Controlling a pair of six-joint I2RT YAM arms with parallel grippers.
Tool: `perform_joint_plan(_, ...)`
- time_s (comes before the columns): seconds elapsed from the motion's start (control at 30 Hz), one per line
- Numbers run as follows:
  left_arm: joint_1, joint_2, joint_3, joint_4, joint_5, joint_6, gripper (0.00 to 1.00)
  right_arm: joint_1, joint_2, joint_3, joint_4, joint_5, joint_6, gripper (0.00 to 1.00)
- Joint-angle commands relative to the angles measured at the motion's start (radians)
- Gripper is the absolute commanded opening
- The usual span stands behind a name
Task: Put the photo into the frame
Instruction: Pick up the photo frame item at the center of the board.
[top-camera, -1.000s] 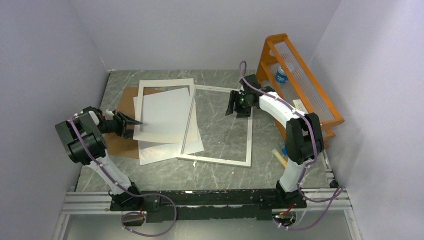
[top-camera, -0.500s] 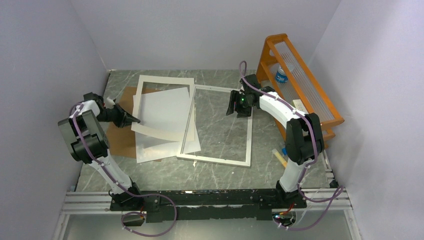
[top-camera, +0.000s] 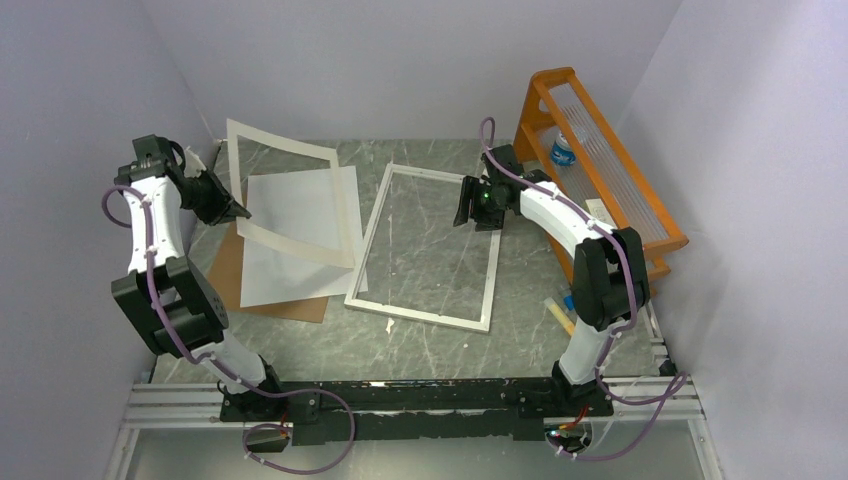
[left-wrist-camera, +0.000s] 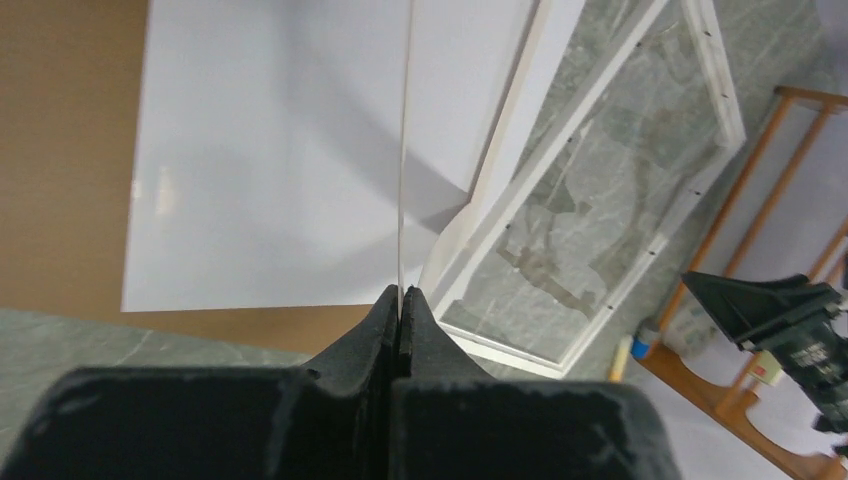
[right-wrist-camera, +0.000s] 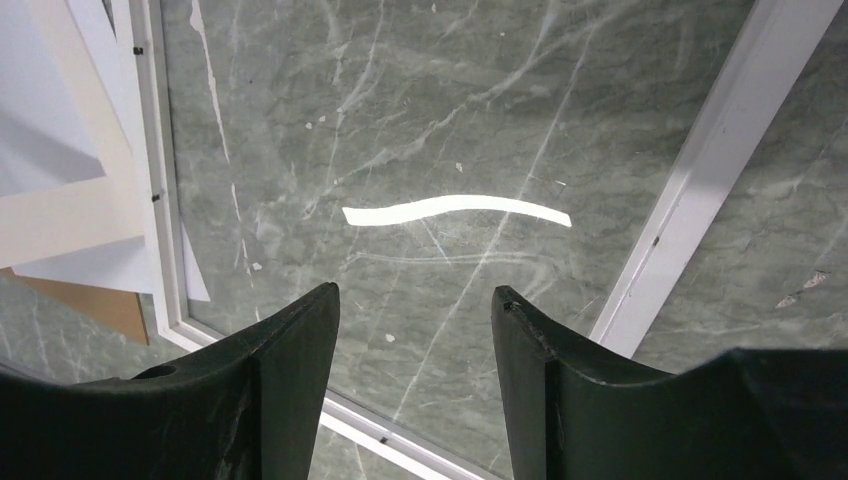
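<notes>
My left gripper (top-camera: 238, 212) (left-wrist-camera: 402, 292) is shut on the left edge of a white card mat (top-camera: 280, 140), which hangs lifted and tilted above the table; the left wrist view shows it edge-on (left-wrist-camera: 405, 150). Under it the photo (top-camera: 290, 280) (left-wrist-camera: 260, 180) lies flat with its plain white side up. The frame (top-camera: 418, 314) (left-wrist-camera: 520, 355) (right-wrist-camera: 715, 170) lies flat to the photo's right, its near-left rail touching the photo's edge. My right gripper (top-camera: 468, 205) (right-wrist-camera: 415, 290) hovers open over the frame's far right part, nothing between its fingers.
A brown backing board (top-camera: 228, 272) (left-wrist-camera: 60, 150) lies under the photo at the left. An orange rack (top-camera: 600, 170) with a bottle (top-camera: 562, 150) stands along the right wall. Small sticks (top-camera: 556, 312) lie by the right arm's base. Walls close in on three sides.
My left gripper shut on the mat's edge and raised it up and back to the left. The photo and the frame slid and turned a little. The right arm stayed put.
</notes>
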Motion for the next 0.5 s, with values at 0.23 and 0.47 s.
perform_joint_plan(0.23, -0.013, -0.107, 0.182, -0.049, -0.16, 0.092, 0.02, 0.002, -0.038, 0.036, 0.005, -0.035, 0.021, 0.61)
perform_joint_plan(0.47, -0.015, -0.119, 0.279, -0.007, 0.088, -0.014, 0.03, 0.04, 0.021, 0.083, 0.011, -0.112, 0.041, 0.63)
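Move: The left hand still pinches the white mat by its near-left part. The empty white frame's middle lies about 37 cm to its right, level with it fore and aft, some 13 cm lower. The white sheet is centred about 10 cm right and 2 cm ahead, over the brown board, whose middle is roughly 5 cm right and straight below, both some 14 cm down. From the right hand the frame's middle is about 9 cm left, 3 cm back and 5 cm down. Keeping its pinch, the left hand lifts the mat about 9 cm off the white sheet, tilting some 15 degrees. ##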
